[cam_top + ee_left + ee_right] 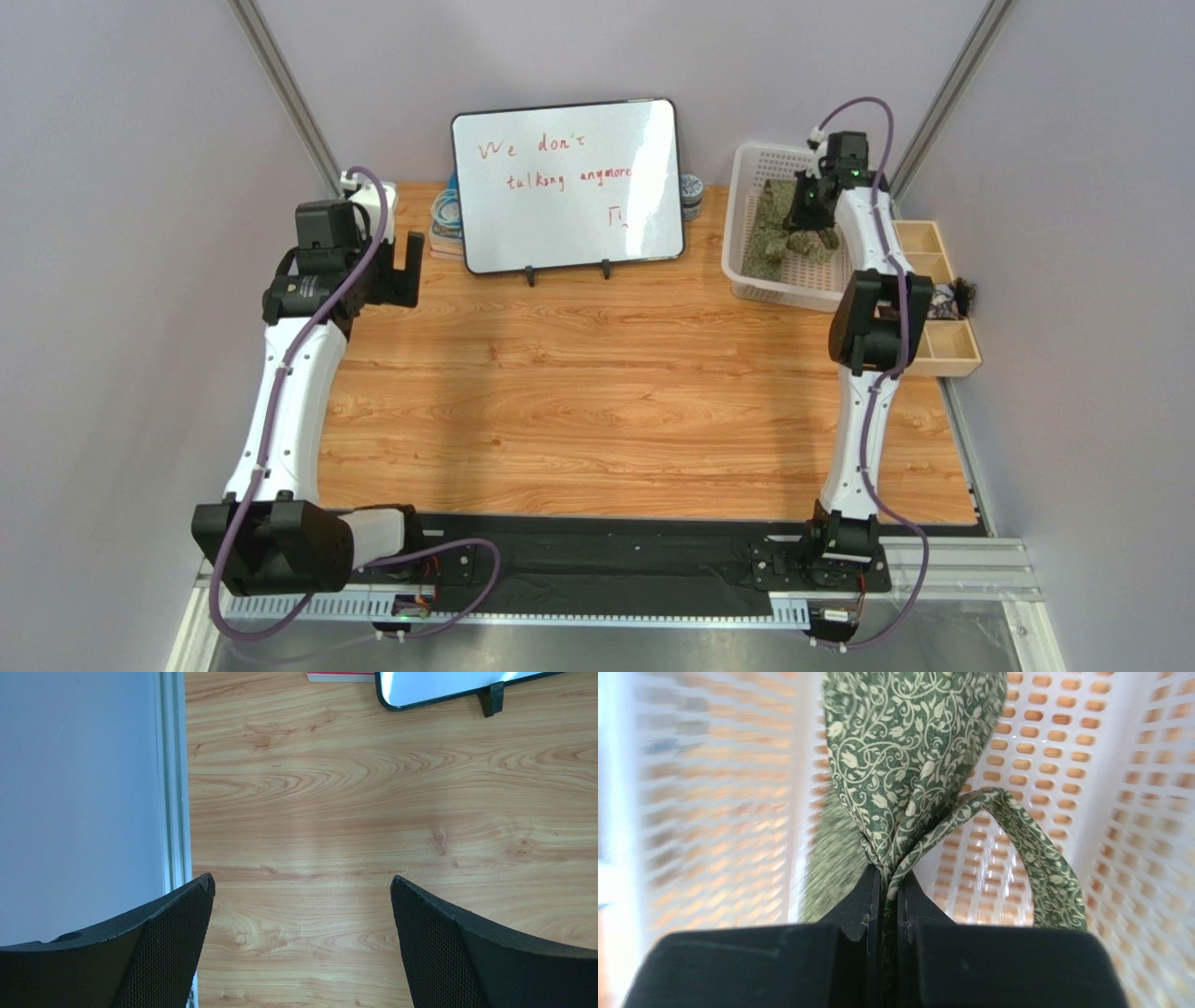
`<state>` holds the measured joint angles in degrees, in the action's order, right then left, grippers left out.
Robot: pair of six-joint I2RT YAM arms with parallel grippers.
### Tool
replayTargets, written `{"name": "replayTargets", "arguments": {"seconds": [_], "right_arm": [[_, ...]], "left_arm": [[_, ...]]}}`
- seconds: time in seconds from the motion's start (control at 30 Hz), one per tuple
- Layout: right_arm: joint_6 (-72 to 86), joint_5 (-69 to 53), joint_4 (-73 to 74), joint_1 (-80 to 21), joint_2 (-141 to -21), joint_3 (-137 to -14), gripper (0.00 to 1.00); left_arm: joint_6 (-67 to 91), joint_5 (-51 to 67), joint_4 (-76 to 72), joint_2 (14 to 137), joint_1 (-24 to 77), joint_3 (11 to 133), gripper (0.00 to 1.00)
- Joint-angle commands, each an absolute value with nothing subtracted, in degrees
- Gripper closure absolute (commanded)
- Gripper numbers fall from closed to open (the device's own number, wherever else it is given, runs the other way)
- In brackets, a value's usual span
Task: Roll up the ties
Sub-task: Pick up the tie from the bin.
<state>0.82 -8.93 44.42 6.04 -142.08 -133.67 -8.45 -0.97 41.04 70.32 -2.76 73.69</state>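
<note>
The ties lie bunched in a white basket at the back right of the table. My right gripper reaches down into the basket. In the right wrist view it is shut on a fold of a green tie with a cream vine pattern, and a narrow loop of the tie hangs to the right. A blurred olive fabric shows behind on the left. My left gripper hovers open over bare wood at the back left, its fingers wide apart with nothing between them.
A whiteboard with red writing stands at the back centre, with small items behind its left side. A wooden compartment tray sits at the right table edge. The enclosure's grey wall lies close to the left gripper.
</note>
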Motion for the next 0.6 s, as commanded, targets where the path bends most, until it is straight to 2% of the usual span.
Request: {"name": "replayTargets", "arguments": {"seconds": [0.0, 0.3, 0.57], "right_arm": [[0.88, -23.08, 42.63, 6.15, -121.68, -129.67, 1.00], [4.21, -32.07, 40.52, 2.29, -100.65, -116.99, 1.00], [5.19, -34.98, 39.46, -10.80, -85.80, -109.53, 1.00]], "left_arm": [[-8.35, -0.35, 40.61, 67.42, -3.08, 74.62, 0.01], [-8.26, 2.11, 39.20, 60.65, -3.08, 70.40, 0.01], [-6.77, 4.83, 39.81, 54.85, -3.08, 68.38, 0.01]]}}
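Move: The green patterned tie is already pinched in the right hand's shut fingers inside the bin, its bulk about 4 cm below them. The open table it goes towards lies roughly 37 cm left and 25 cm back of that hand, some 8 cm lower. The bin's middle is about straight beneath; the round jar sits some 21 cm left and 6 cm ahead, and the whiteboard about 43 cm left, 3 cm back. From the left hand, the tie is about 66 cm right, 25 cm ahead and 20 cm below. The tie is drawn out of the bin, still pinched in the right hand's shut fingers: up fast by some 34 cm, first almost straight, then also back and left over the bin's left side towards the open table. Meanwhile the wrist swings counter-clockwise and tips the fingers up by about 30 degrees. The empty, open left hand eases back and up about 5 cm. ##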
